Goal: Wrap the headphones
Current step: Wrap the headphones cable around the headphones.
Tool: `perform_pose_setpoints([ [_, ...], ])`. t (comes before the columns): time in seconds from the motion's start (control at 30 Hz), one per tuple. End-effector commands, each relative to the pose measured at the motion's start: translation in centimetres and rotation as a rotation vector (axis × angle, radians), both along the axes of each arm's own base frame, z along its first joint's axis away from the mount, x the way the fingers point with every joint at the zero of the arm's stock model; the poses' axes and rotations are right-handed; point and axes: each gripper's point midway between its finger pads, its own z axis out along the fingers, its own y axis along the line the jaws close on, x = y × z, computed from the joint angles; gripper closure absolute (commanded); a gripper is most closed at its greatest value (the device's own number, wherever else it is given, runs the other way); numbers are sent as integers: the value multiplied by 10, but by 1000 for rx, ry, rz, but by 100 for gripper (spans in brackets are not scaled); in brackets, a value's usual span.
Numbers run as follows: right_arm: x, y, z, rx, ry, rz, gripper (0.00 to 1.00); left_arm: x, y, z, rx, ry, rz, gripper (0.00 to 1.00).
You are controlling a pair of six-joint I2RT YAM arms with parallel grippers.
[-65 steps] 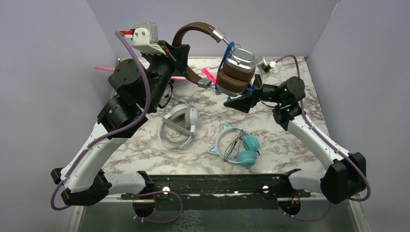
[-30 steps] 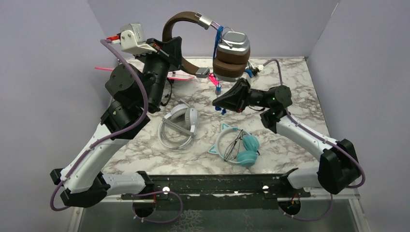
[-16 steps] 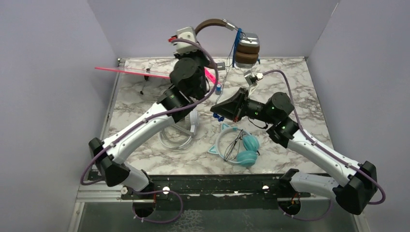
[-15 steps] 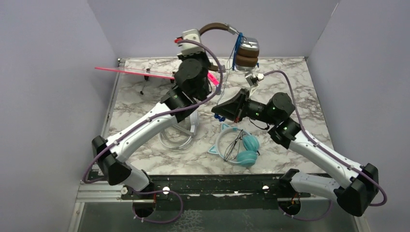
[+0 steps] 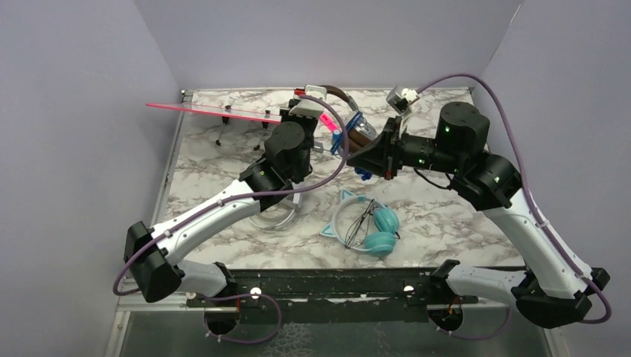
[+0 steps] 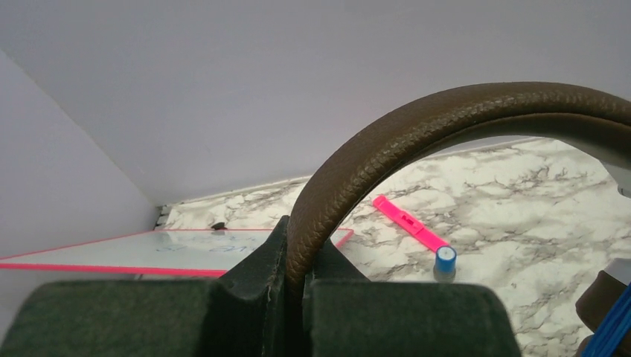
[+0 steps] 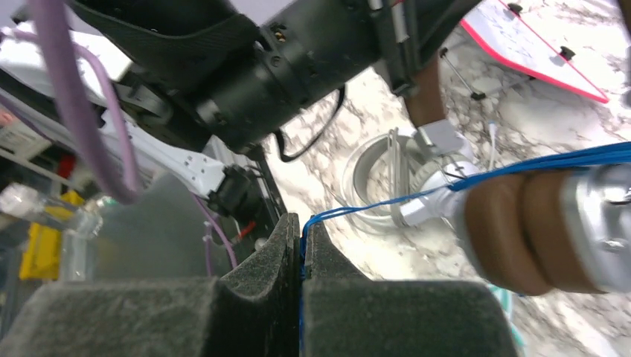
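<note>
The brown headphones [image 5: 360, 134] hang high over the back middle of the table. My left gripper [image 5: 320, 111] is shut on their brown headband [image 6: 417, 141], which arches up and right out of the jaws. The stacked brown ear cups [image 7: 521, 223] have a blue cord [image 7: 387, 202] looped round them. My right gripper [image 5: 356, 158] is shut on that cord, just in front of the cups. The white-grey headphones [image 5: 269, 217] lie flat, mostly hidden under my left arm. The teal cat-ear headphones [image 5: 368, 227] lie flat at front centre.
A pink-edged whiteboard [image 5: 216, 113] stands on small legs at the back left. A pink marker [image 6: 405, 222] and a blue cap [image 6: 445, 260] lie near the back middle. Purple walls close in the left, back and right sides.
My left arm brought the brown headphones down, but they are still high above the table. My right arm rose a little, and its gripper closed on the blue cord.
</note>
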Motion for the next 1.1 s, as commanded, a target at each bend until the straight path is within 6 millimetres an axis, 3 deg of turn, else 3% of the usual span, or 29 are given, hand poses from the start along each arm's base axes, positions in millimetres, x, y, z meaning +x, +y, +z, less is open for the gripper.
perform_pose_setpoints([
  [0.0,-21,-19,-15,-231,-68,110,100,-19,11,2,141,11,-119,100],
  [0.2,-37,-25,-29,-357,-142,288,100,-62,-2,-13,290,41,-432,100],
  [0.43,-56,-31,-29,-331,-292,400,99,-112,-11,-38,388,96,-727,100],
  [0.77,-56,-32,-51,-311,-389,403,100,-181,-41,-2,126,108,-1084,100],
  [1.07,-64,-27,-47,-185,-447,381,92,-182,-38,21,-99,154,-1036,100],
])
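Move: The left hand already grips the brown headband; its ear cups are roughly 14 cm to the right, 8 cm back and 6 cm below. From the right hand, which holds the end of the blue cable, these cups lie about 10 cm ahead, 1 cm right and 5 cm lower. The teal headphones lie some 4 cm ahead of the right hand and 7 cm right; the white headphones about 11 cm ahead and 18 cm left, both nearly 40 cm below. Keeping its pinch on the brown headband, the left hand draws back about 16 cm and a little to the right while swinging some 55 degrees clockwise, so that the ear cups come round towards the robot, past the right fingertips. The right hand, still pinching the blue cable, gives way back and down by about 6.5 cm each and slightly right, its fingers turning counter-clockwise to point straight left and dip, and it ends close beside the cups. ##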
